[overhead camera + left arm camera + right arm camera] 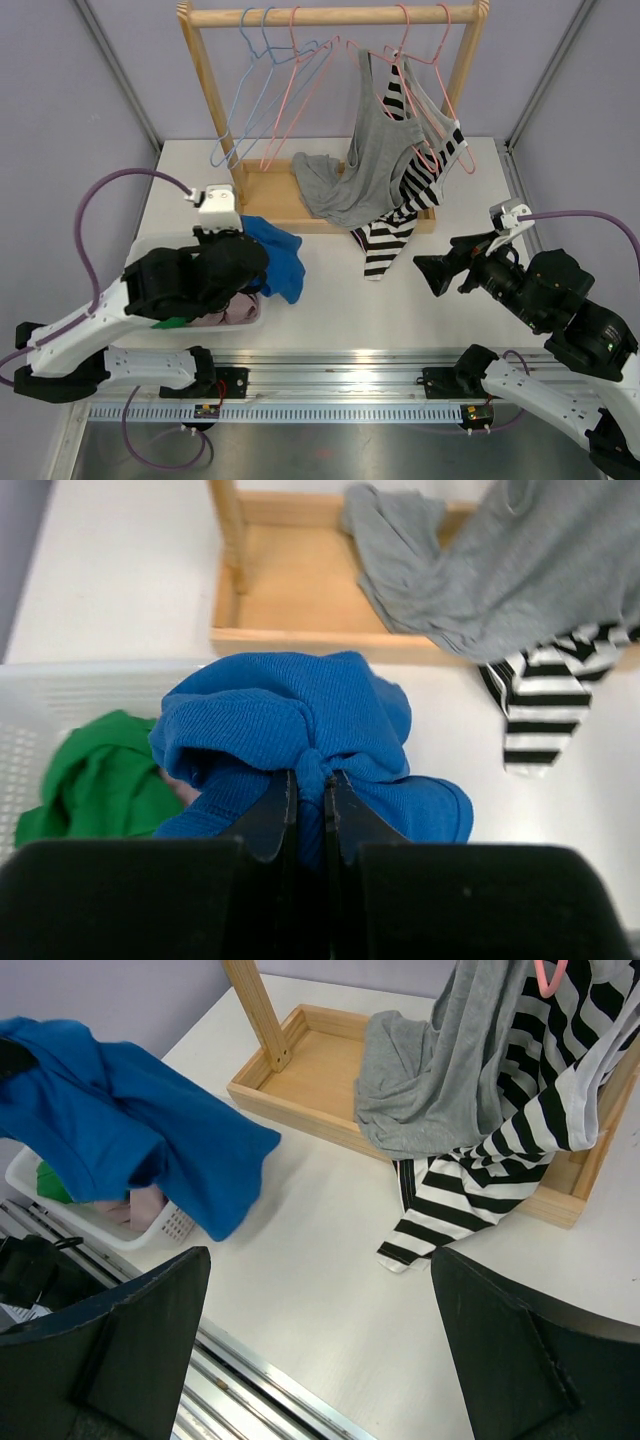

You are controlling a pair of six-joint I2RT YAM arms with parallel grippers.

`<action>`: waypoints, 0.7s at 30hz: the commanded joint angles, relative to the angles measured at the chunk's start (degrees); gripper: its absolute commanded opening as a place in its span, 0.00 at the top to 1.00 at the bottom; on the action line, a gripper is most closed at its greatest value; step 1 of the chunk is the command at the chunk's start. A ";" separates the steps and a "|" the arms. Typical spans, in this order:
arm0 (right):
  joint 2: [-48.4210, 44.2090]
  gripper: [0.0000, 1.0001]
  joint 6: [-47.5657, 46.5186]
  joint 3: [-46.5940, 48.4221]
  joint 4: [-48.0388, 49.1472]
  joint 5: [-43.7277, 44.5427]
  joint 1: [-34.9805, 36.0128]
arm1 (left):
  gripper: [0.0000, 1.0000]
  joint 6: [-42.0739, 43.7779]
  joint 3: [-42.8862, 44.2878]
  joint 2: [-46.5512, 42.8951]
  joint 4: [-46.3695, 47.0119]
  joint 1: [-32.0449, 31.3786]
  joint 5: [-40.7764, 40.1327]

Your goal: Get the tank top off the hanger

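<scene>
A blue garment [278, 255] [290, 715] [110, 1120] is bunched over the right end of the white basket [245, 318]. My left gripper [250, 262] [311, 785] is shut on a fold of it. A grey tank top [375, 160] [540, 570] [440, 1090] and a black-and-white striped tank top [395, 235] [520, 1130] hang from pink hangers [435, 60] on the wooden rack [330, 15], their hems draping into the rack's base and onto the table. My right gripper [425, 272] [320, 1252] is open, high over the table, to the right of the striped hem.
Several empty blue and pink hangers [270, 70] hang at the left of the rail. The basket [60, 695] holds a green garment [95, 780] and a pinkish one. The rack's wooden base tray [300, 590] lies behind the basket.
</scene>
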 commanded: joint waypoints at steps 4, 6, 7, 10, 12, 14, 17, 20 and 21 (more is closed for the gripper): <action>2.31 0.00 -1.68 3.01 3.57 -0.37 0.36 | 1.00 0.44 5.44 -5.44 -11.14 7.18 -11.68; 2.93 0.01 -1.94 3.27 4.01 -0.72 0.36 | 1.00 10.32 3.60 -7.80 -4.31 14.88 -10.46; 3.63 0.00 -1.95 3.45 4.28 -0.90 0.36 | 1.00 13.70 2.38 -8.60 -1.23 17.46 -9.58; 4.60 0.01 -2.21 3.89 5.33 -1.86 0.36 | 1.00 20.23 -1.23 -10.98 5.38 27.30 -3.61; 5.22 0.01 -2.65 3.98 6.47 -2.04 0.36 | 1.00 20.41 -5.34 -11.69 6.27 32.30 -0.19; 6.53 0.00 -3.52 4.85 7.35 -2.22 0.36 | 1.00 20.15 -8.87 -12.57 7.58 34.70 3.07; 9.70 0.01 -4.84 7.13 7.88 -2.30 0.36 | 1.00 18.57 -15.99 -12.66 9.07 38.21 6.77; 13.65 0.00 -5.55 9.86 8.41 -1.52 0.36 | 0.97 19.35 -21.53 -10.65 12.22 44.10 10.10; 14.70 0.01 -5.55 10.56 8.50 -0.03 0.36 | 0.91 20.40 -22.15 -9.94 13.20 46.72 14.38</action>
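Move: The left hand already holds the blue tank top. The bin's middle lies about 14 cm to its left, 1 cm ahead and 30 below, with the pink tank top some 5 cm left and 30 below, and the green one 16 left and 1 back, equally low. From the empty right hand, the grey tank top hangs about 24 cm ahead, 7 left and 15 below, with the striped one 23 ahead and 1 left. The left hand keeps the blue tank top pinched and swings it some 17 cm left over the bin, rising slightly at first and then sinking about 11 cm from that height, while its fingers swing about 30 degrees counter-clockwise and finally tip down a little. Meanwhile the open right hand eases about 5 cm left, forward and up towards the grey tank top on the rack, touching nothing. ##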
